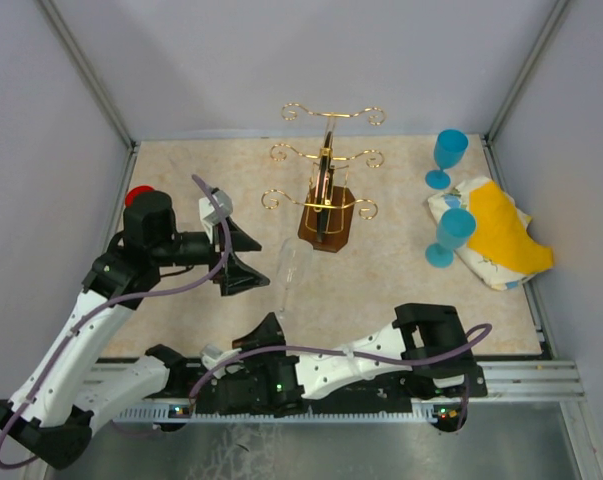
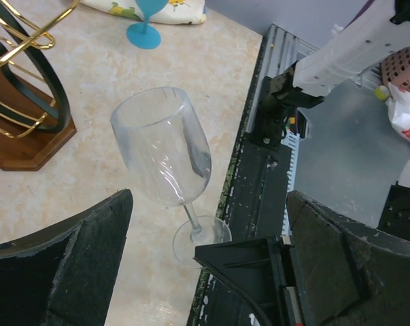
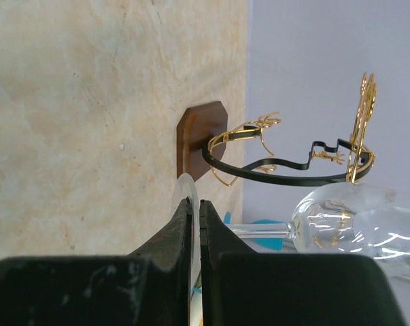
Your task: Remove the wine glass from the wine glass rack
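The clear wine glass is off the wine glass rack, a gold wire stand on a dark wooden base at the table's middle back. My right gripper is shut on the glass's round foot, pinching the disc edge-on; the stem and bowl stick out sideways. In the left wrist view the glass leans over the table's near edge, its foot at the right gripper's tip. My left gripper is open, its fingers wide but still short of the glass.
Two blue goblets stand at the right beside a crumpled white and yellow bag. A red object sits at the left wall. The metal rail runs along the near edge.
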Motion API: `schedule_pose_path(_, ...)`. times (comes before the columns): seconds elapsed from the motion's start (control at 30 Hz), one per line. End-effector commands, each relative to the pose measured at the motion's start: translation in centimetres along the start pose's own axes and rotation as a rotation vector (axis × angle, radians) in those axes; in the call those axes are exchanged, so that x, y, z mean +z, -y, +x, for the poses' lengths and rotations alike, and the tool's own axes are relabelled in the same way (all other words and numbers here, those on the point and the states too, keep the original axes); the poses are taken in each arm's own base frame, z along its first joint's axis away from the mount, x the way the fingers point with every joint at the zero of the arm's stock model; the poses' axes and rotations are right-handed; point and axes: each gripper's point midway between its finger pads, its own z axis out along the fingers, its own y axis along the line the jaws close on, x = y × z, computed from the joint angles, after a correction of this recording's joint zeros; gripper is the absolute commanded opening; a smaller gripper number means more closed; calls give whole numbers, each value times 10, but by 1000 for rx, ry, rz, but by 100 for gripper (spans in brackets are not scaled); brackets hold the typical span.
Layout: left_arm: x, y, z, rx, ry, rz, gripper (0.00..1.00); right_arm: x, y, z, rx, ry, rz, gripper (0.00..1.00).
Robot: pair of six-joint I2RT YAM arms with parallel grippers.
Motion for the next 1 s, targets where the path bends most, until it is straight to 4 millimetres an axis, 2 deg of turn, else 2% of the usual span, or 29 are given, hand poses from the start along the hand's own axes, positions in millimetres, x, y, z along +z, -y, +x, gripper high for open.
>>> schedule_pose_path(0.0,1,-23,-8,79,31,-115,100,-1,29,-13,17,17,54,0)
schedule_pose_path(0.1,0,-40,-6,73,26,-212,100,1,30,-16,9,17,59,0)
schedule_pose_path(0.3,2,-51,0,68,32,-279,100,3,39,-28,-9,35,79,0)
schedule_pose_path(0.6,8,-55,-2,56,71,-284,100,4,49,-49,-33,78,100,0)
schedule_pose_path(0.77,13,-50,-8,48,103,-242,100,5,53,-56,-37,90,111,0)
schedule_pose_path(0.97,22,-49,1,25,65,-223,100,5,57,-61,-36,102,116,0)
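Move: The wine glass stands bowl up between the hands, its bowl about 4 cm ahead of the open left gripper, 5 cm to its right and 6 cm below. The right gripper, at the glass's foot, is some 4 cm back, 2 cm right and 18 cm below the left hand; the rack's wooden base is roughly 22 cm ahead, 13 cm right and 30 cm down. From the right hand the left gripper is about 4 cm ahead, 2 cm left and 18 cm above. Still pinching the edge of the glass's foot, the right hand carries it about 4.5 cm left and 3.5 cm up towards the left gripper, its fingertips tipping up slightly. The left hand slides some 5 cm forward and about 2 cm down, turning roughly 15 degrees counter-clockwise, so its wide-open fingers come to straddle the bowl without closing. ##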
